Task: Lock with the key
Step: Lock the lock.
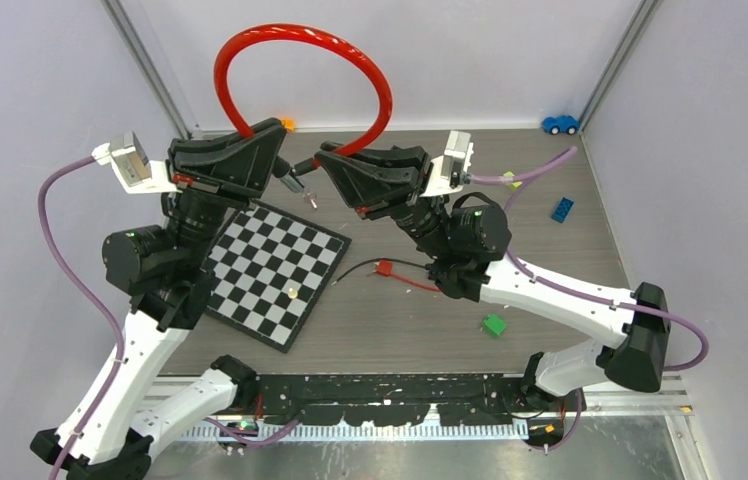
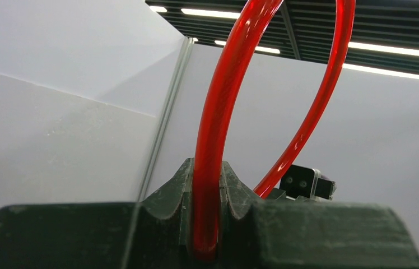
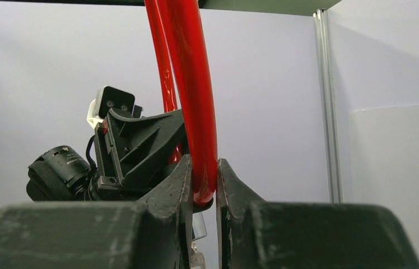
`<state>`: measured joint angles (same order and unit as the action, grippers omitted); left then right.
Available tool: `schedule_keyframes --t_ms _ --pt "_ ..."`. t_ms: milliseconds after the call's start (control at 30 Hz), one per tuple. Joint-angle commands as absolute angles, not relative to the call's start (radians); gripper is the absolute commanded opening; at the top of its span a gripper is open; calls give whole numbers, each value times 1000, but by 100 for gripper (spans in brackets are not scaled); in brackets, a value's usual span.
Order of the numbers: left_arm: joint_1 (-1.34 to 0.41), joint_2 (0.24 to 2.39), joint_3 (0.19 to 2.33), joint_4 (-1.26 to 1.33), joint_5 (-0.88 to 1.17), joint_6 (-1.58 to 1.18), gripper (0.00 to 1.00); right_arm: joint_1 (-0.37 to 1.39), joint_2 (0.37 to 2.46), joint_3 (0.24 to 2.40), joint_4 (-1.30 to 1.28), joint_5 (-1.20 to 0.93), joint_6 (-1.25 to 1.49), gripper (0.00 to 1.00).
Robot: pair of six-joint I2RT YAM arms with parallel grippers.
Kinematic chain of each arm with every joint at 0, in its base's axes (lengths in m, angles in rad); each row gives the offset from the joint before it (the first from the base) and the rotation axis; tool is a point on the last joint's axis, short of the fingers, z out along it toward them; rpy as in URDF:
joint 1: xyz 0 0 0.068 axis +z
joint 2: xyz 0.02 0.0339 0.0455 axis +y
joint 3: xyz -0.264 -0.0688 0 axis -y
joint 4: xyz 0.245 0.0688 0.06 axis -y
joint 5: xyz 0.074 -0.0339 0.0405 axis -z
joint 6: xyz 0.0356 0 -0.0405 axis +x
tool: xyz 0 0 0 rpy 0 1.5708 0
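Note:
A red cable lock (image 1: 302,38) arches high between both arms. My left gripper (image 1: 268,140) is shut on one leg of the cable; in the left wrist view the red cable (image 2: 213,140) runs up from between the fingers (image 2: 176,185). My right gripper (image 1: 330,160) is shut on the other end, where the cable (image 3: 193,101) sits pinched between the fingertips (image 3: 229,179). A small dark lock end with a silvery key (image 1: 302,188) hangs between the two grippers, and a metal piece (image 3: 199,227) shows just below the cable end. How the key sits in the lock is too small to tell.
A chessboard (image 1: 270,265) lies under the left arm with a small gold piece (image 1: 293,293) on it. A red connector with wires (image 1: 385,268), a green block (image 1: 493,324), a blue block (image 1: 561,208) and a blue toy car (image 1: 559,124) lie on the table.

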<state>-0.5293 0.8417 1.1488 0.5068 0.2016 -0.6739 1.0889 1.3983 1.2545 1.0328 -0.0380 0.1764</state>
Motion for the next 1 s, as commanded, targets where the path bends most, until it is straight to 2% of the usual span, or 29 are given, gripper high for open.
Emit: schedule_keyframes --t_ms 0,300,400,567,800,967 --pt "-549 855 1158 529 281 -723 0 1095 1376 1284 846 -137 123 1" --pt "-549 862 1157 541 278 -733 0 1095 1330 1245 827 -171 122 1" --pt "-549 859 1160 540 275 -732 0 1095 1318 1200 870 -162 130 7" --pt "-549 854 1163 527 272 -724 0 1095 1293 1145 903 -147 137 10" --pt "-549 855 1164 525 271 -721 0 1096 1254 1090 928 -112 126 34" --pt "-549 848 1160 519 268 -717 0 1095 1221 1060 939 -92 107 43"
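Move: The right fingers grip the red cable just behind its black plug end, which sits about 2 cm to their left and 1 cm lower, already up against the lock. The lock's metal body lies some 4 cm left of the right hand, 1 cm back and 2 cm below; the key hangs about 2 cm to the lock's right and 3 cm beneath it. From the left hand, holding the other cable end, the lock is roughly 2 cm right, 1 cm back and 5 cm down. Back by nearly 2 cm, then down about 4 cm, the right hand rolls slightly, its left side dipping; late in the descent its fingers open and let go of the red cable, dropping clear below the plug end. The left hand keeps its hold on the lock end, carrying it right and down about 3 cm. ##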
